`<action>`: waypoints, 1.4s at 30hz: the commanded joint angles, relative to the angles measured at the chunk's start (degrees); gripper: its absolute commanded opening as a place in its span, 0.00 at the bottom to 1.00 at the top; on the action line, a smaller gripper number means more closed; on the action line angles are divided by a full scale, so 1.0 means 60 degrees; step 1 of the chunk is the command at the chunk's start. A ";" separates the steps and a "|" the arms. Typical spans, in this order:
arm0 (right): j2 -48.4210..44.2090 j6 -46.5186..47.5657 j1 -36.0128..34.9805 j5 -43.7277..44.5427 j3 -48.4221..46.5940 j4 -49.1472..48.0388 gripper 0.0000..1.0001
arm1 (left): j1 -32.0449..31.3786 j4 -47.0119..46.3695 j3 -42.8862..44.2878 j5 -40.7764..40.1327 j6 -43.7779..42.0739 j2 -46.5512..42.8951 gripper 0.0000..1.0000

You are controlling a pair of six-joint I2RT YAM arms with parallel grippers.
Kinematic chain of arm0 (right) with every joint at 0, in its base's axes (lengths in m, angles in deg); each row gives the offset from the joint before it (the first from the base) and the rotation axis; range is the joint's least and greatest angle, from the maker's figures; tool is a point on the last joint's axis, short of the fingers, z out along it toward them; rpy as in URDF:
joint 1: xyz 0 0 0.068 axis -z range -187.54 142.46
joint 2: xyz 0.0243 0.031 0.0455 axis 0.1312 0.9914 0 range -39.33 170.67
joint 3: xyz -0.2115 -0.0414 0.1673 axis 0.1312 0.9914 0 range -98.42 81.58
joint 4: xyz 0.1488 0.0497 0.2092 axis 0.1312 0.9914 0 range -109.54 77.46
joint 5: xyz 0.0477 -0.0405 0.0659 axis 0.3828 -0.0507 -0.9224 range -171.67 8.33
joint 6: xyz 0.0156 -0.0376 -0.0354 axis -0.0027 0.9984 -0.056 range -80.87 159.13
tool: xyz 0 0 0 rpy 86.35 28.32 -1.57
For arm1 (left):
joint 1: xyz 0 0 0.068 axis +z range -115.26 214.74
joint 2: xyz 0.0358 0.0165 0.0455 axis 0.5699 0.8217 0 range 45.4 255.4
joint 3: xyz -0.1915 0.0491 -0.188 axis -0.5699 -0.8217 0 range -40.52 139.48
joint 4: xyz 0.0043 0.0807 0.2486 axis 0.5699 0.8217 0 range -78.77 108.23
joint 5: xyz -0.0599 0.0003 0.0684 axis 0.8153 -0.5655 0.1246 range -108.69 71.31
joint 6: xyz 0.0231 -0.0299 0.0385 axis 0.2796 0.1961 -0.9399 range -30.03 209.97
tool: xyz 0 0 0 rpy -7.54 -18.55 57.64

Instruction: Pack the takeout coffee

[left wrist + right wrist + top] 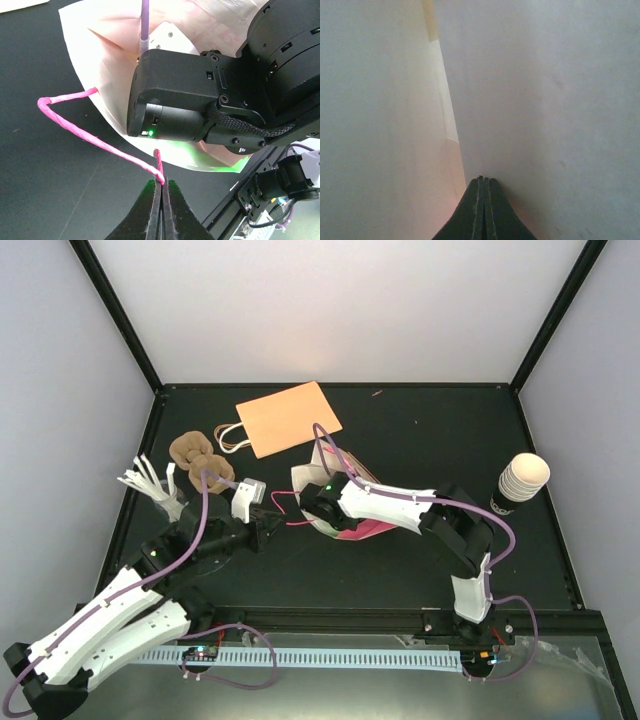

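A stack of nested cream paper cups with a dark lower part stands alone at the right of the table, away from both grippers. A white and pink paper bag (358,530) lies open in the middle. My left gripper (163,184) is shut on the bag's pink twisted handle (90,137), just left of the bag's mouth (272,523). My right gripper (481,179) is shut with nothing between its fingers. It reaches inside the bag, its tips close to the pale inner wall (545,100). From above, the bag hides those fingers.
A flat orange paper bag (288,418) with loop handles lies at the back. A brown moulded pulp carrier (200,458) and a bundle of thin white sticks (150,483) sit at the left. The right arm's wrist body (200,100) fills the space above the bag.
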 commanded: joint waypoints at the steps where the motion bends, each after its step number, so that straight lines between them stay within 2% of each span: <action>1: 0.0128 -0.0097 0.0172 0.0890 0.0020 0.0449 0.01 | 0.0050 -0.0114 0.0495 0.0159 -0.0019 -0.0096 0.01; 8: 0.0675 0.0027 0.0228 0.0987 0.0523 0.0159 0.01 | 0.0052 0.0132 0.0404 0.0091 0.0092 -0.0305 0.02; 13: 0.0281 0.1043 0.0443 -0.0152 0.0674 -0.0868 0.01 | 0.0052 0.0132 0.0233 0.0271 0.0204 -0.0354 0.02; 19: 0.1043 -0.1092 0.0464 0.1669 -0.0199 0.1366 0.01 | 0.0052 0.0066 -0.0002 0.0483 0.0311 -0.0403 0.02; 26: 0.0622 0.0540 0.0345 0.0363 0.0382 -0.0346 0.01 | 0.0052 -0.0480 -0.0656 0.1110 0.0586 -0.0048 0.02; 32: 0.1247 0.0708 0.0014 -0.0112 0.0781 -0.0988 0.01 | 0.0046 -0.0840 -0.1180 0.1525 0.0724 0.0585 0.01; 35: 0.1187 0.1197 -0.0024 -0.0997 0.0997 -0.1628 0.01 | 0.0052 -0.0801 -0.1243 0.1531 0.0723 0.0698 0.02; 38: 0.1030 0.1418 -0.0041 -0.1514 0.1119 -0.2002 0.01 | 0.0052 -0.0425 -0.1087 0.1226 0.0627 0.0586 0.14; 42: 0.1116 0.1422 -0.0055 -0.1471 0.1177 -0.2061 0.01 | 0.0048 0.0487 -0.0459 0.0215 0.0315 0.0155 0.43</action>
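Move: The left hand already holds the tip of the paper bag's pink handle; the bag's middle lies about 13 cm to its right, 8 cm ahead and 12 cm lower. The flat kraft bag is straight ahead, about 25 cm out and 23 cm down, and the brown cup carriers some 17 cm left, 16 cm ahead, 21 cm down. The right hand is inside the paper bag, whose middle is about 3 cm left, level fore and aft, 3 cm below. With its fingers still shut on the pink handle, the left hand eases down, slowly and then faster, by about 7 cm and slightly back, its fingers tipping down some 10 degrees, and only at the bottom do they part and let the handle go. The right hand, fingers kept closed inside the paper bag, dips, comes up a little, then goes down with the left to about 7 cm lower, drawing back slightly and tipping down towards the bag's floor. ##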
